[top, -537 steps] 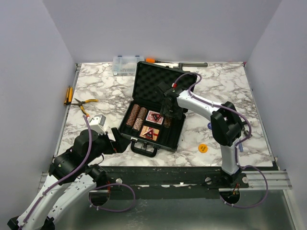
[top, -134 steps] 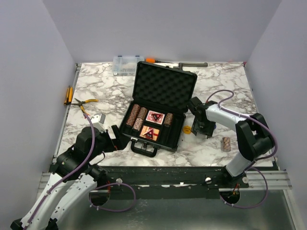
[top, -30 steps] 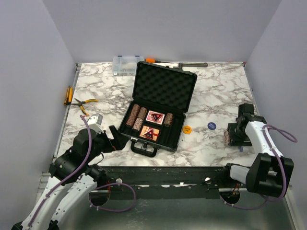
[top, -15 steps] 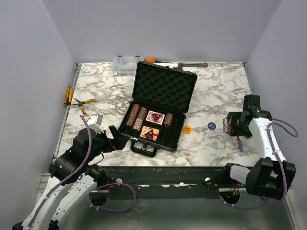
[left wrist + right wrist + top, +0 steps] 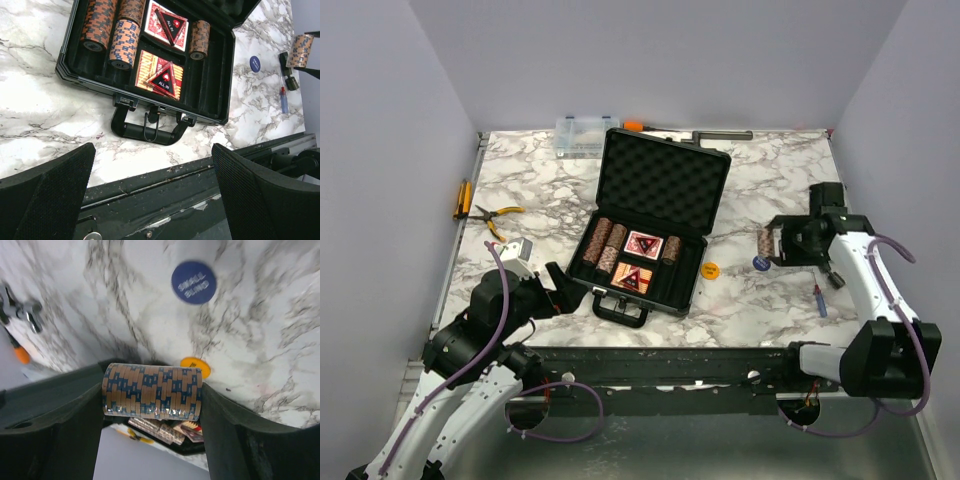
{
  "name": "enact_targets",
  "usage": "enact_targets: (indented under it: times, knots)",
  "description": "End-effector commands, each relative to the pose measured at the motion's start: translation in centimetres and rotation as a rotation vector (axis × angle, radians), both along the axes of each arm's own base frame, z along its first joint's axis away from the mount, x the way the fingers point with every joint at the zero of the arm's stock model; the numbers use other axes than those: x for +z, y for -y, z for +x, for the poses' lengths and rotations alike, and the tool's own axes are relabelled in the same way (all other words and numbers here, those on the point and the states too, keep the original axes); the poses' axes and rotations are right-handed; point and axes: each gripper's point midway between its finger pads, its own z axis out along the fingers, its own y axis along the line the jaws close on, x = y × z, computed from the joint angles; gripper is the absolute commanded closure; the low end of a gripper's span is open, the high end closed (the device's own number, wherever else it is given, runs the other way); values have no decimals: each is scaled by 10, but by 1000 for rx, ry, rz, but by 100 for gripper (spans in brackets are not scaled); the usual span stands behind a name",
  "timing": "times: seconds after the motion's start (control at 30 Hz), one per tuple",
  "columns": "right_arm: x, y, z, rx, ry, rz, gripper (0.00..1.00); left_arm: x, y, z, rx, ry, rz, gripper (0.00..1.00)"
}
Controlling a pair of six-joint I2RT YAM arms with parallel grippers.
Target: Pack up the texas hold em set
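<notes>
The black case (image 5: 686,283) lies open at the table's middle, its foam lid (image 5: 665,185) upright. Brown chip stacks (image 5: 603,245) fill its left slots, and two red decks (image 5: 638,262) carry triangular tokens. My right gripper (image 5: 767,243) is shut on a brown-and-blue chip stack (image 5: 152,391), held sideways above the marble right of the case. Below it lie a blue round token (image 5: 193,281) and a yellow round token (image 5: 195,366). My left gripper (image 5: 152,200) hangs open over the table's front edge, near the case handle (image 5: 150,131), holding nothing.
A clear organiser box (image 5: 582,135) and an orange-handled tool (image 5: 660,128) sit at the back. Yellow-handled pliers (image 5: 500,215) lie at the left, with a yellow tool (image 5: 461,198) on the left edge. A small red-and-blue screwdriver (image 5: 818,299) lies at the front right.
My right gripper has risen from the table's right side with the chip stack and carried it left, toward the case. The left arm has not moved.
</notes>
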Motion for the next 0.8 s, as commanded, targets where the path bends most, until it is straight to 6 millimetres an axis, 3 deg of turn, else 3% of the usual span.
enact_targets:
  times: [0.0,0.13,0.3,0.43,0.63,0.77]
  knots:
    - [36,-50,34,49,90,54,99,0,1,0,-8,10,-4,2]
    - [45,-82,35,72,71,9,99,0,1,0,-7,14,-6,1]
    - [39,-129,24,96,43,31,99,0,0,0,-6,14,-6,1]
    - [37,-156,16,114,30,23,99,1,0,0,-7,15,-7,1]
    - [24,-180,12,107,-9,63,99,1,1,-1,-9,16,-9,2]
    - [9,-183,17,81,-19,79,99,1,1,-1,-12,15,-8,1]
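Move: The right hand, holding the last chip stack, is bound for the case's empty right-hand slots, about 18 cm to its left, 3 cm back and 8 cm below. The lone chip stack in the case lies some 22 cm left, level with it; the big blind button is 12 cm left, 5 cm back, and the small blind about 2 cm right, 3 cm back, both 11 cm below. From the left hand the slots are roughly 12 cm ahead, 28 cm right, 14 cm below. Still gripping the chip stack, the right hand swings about 18 cm left, arching slightly, to the case's empty slots. ##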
